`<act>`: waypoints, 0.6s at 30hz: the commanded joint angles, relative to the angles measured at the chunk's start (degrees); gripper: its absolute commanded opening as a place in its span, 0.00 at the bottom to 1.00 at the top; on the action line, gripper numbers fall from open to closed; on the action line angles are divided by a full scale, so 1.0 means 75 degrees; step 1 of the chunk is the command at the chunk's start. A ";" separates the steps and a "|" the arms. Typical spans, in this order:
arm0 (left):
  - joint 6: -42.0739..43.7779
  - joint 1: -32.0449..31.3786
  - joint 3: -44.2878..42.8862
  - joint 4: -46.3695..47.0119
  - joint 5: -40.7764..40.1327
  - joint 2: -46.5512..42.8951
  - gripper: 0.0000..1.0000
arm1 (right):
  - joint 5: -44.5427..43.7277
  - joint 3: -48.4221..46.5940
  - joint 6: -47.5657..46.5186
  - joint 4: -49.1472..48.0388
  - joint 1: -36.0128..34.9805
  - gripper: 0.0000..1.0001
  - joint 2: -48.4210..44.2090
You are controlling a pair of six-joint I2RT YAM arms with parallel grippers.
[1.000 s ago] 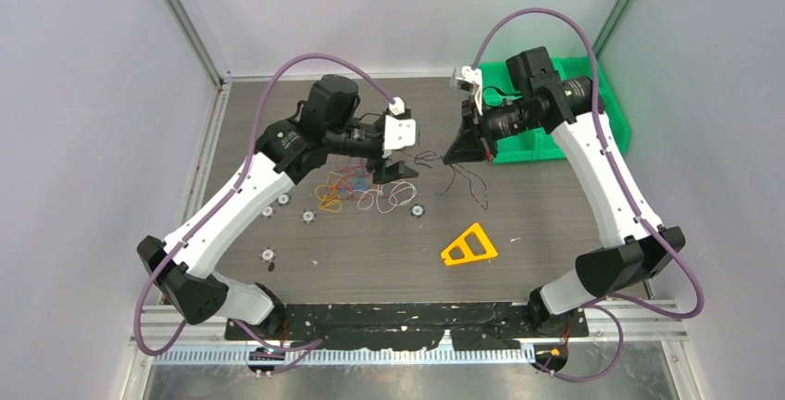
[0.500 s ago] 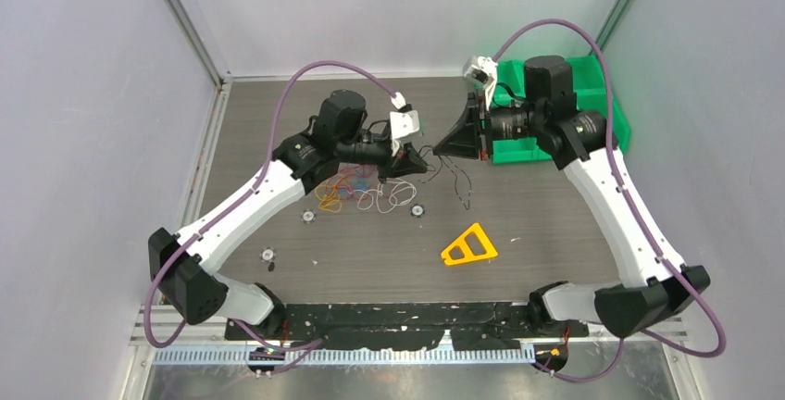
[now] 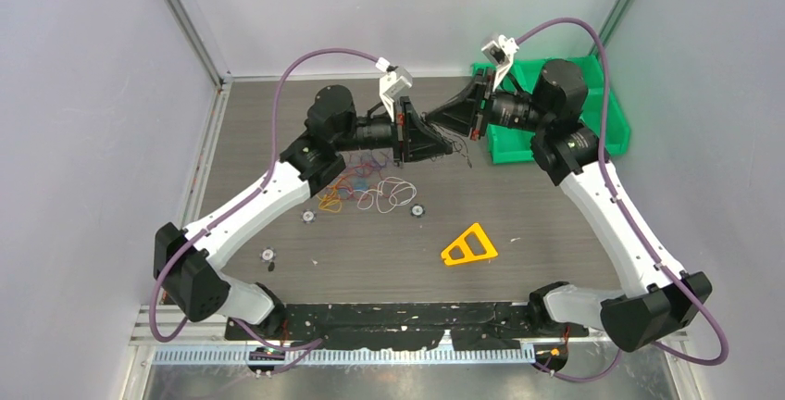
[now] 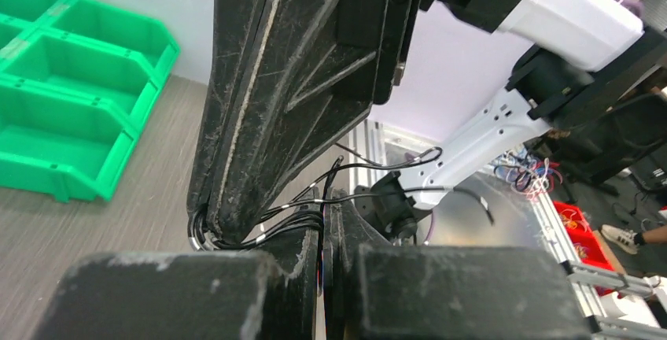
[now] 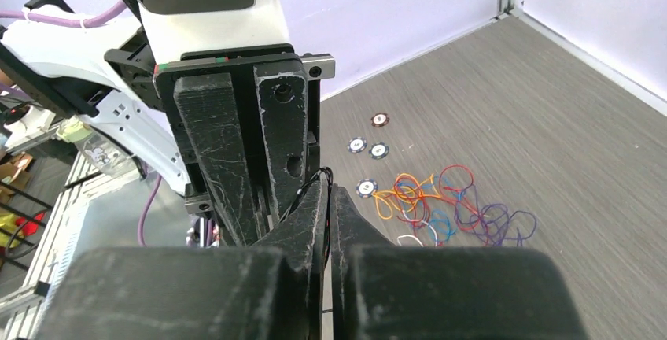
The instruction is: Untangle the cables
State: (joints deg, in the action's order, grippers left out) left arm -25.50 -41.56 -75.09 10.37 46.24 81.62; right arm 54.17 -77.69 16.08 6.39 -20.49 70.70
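Both grippers are raised over the back middle of the table, tips crossing. My left gripper [image 3: 450,147] [image 4: 325,208] is shut on a bundle of thin black cables [image 4: 277,228]. My right gripper [image 3: 435,122] [image 5: 327,189] is shut on the same black cables [image 5: 320,176]; the strands run from its tip into the left one. Short black ends [image 3: 467,154] dangle below the tips. The other cables [image 3: 366,185] [image 5: 440,198], red, blue, orange, white and purple loops, lie in a loose heap on the table under the left arm.
Round poker chips [image 3: 417,210] [image 5: 366,188] lie around the heap. A yellow triangular piece [image 3: 469,245] sits at the front middle. A green bin [image 3: 611,115] [image 4: 71,120] stands at the back right, behind the right arm.
The left gripper has shut on the black cables. Both arms have risen, the left swinging to the right and the right toward the back, lifting the black cables higher.
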 commanded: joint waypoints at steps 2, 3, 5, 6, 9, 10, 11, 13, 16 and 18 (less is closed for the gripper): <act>-0.0716 -0.0120 0.0109 0.0981 0.0217 -0.0270 0.00 | -0.0330 0.0078 0.0281 -0.0934 -0.0115 0.05 -0.0293; -0.0557 -0.0073 0.0186 0.0768 0.0227 -0.0338 0.00 | -0.0226 -0.0034 0.0118 -0.0644 -0.0103 0.05 -0.0320; -0.0053 0.0098 0.0302 0.0319 0.0280 -0.0498 0.00 | 0.0049 -0.0361 -0.0271 0.0025 -0.0038 0.08 -0.0296; 0.0252 0.0182 0.0328 0.0056 0.0352 -0.0562 0.00 | 0.0122 -0.0503 -0.0463 0.0383 0.0053 0.15 -0.0267; 0.1469 0.0437 0.0328 -0.0933 0.0678 -0.0753 0.00 | 0.0548 -0.1114 -0.1114 0.1757 0.0389 0.50 -0.0161; 0.1904 0.0488 0.0285 -0.1275 0.0739 -0.0806 0.00 | 0.0623 -0.1220 -0.1219 0.2176 0.0573 0.62 -0.0141; 0.2306 0.0514 0.0230 -0.1692 0.0793 -0.0840 0.00 | 0.0733 -0.1477 -0.1561 0.2449 0.0639 0.66 -0.0085; 0.3015 0.0526 0.0146 -0.2285 0.0858 -0.0896 0.00 | 0.0816 -0.1933 -0.2293 0.3410 0.0695 0.73 0.0059; 0.3527 0.0527 0.0010 -0.2685 0.0944 -0.0905 0.00 | 0.0878 -0.2280 -0.2875 0.4291 0.0642 0.78 0.0262; 0.3699 0.0517 -0.0086 -0.2849 0.1028 -0.0862 0.00 | 0.0822 -0.2442 -0.3180 0.4645 0.0523 0.78 0.0375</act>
State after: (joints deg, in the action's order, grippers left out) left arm -6.48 -37.56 -72.84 -4.91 51.05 76.20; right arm 58.61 -92.55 0.78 30.39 -15.35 71.77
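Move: The black cable is already pinched between both hands' fingertips, high over the table, with the left fingertips roughly 4 cm back and 4 cm to the right of the right ones. About 37 cm below the left hand, the white cable lies some 9 cm ahead and 9 cm left, the coloured tangle 13 cm ahead and 17 cm left, and the yellow triangle about 2 cm back and 9 cm right. Right hand opens, frees the black cable, withdraws 4 cm right and up; left draws it 5 cm left-down. ##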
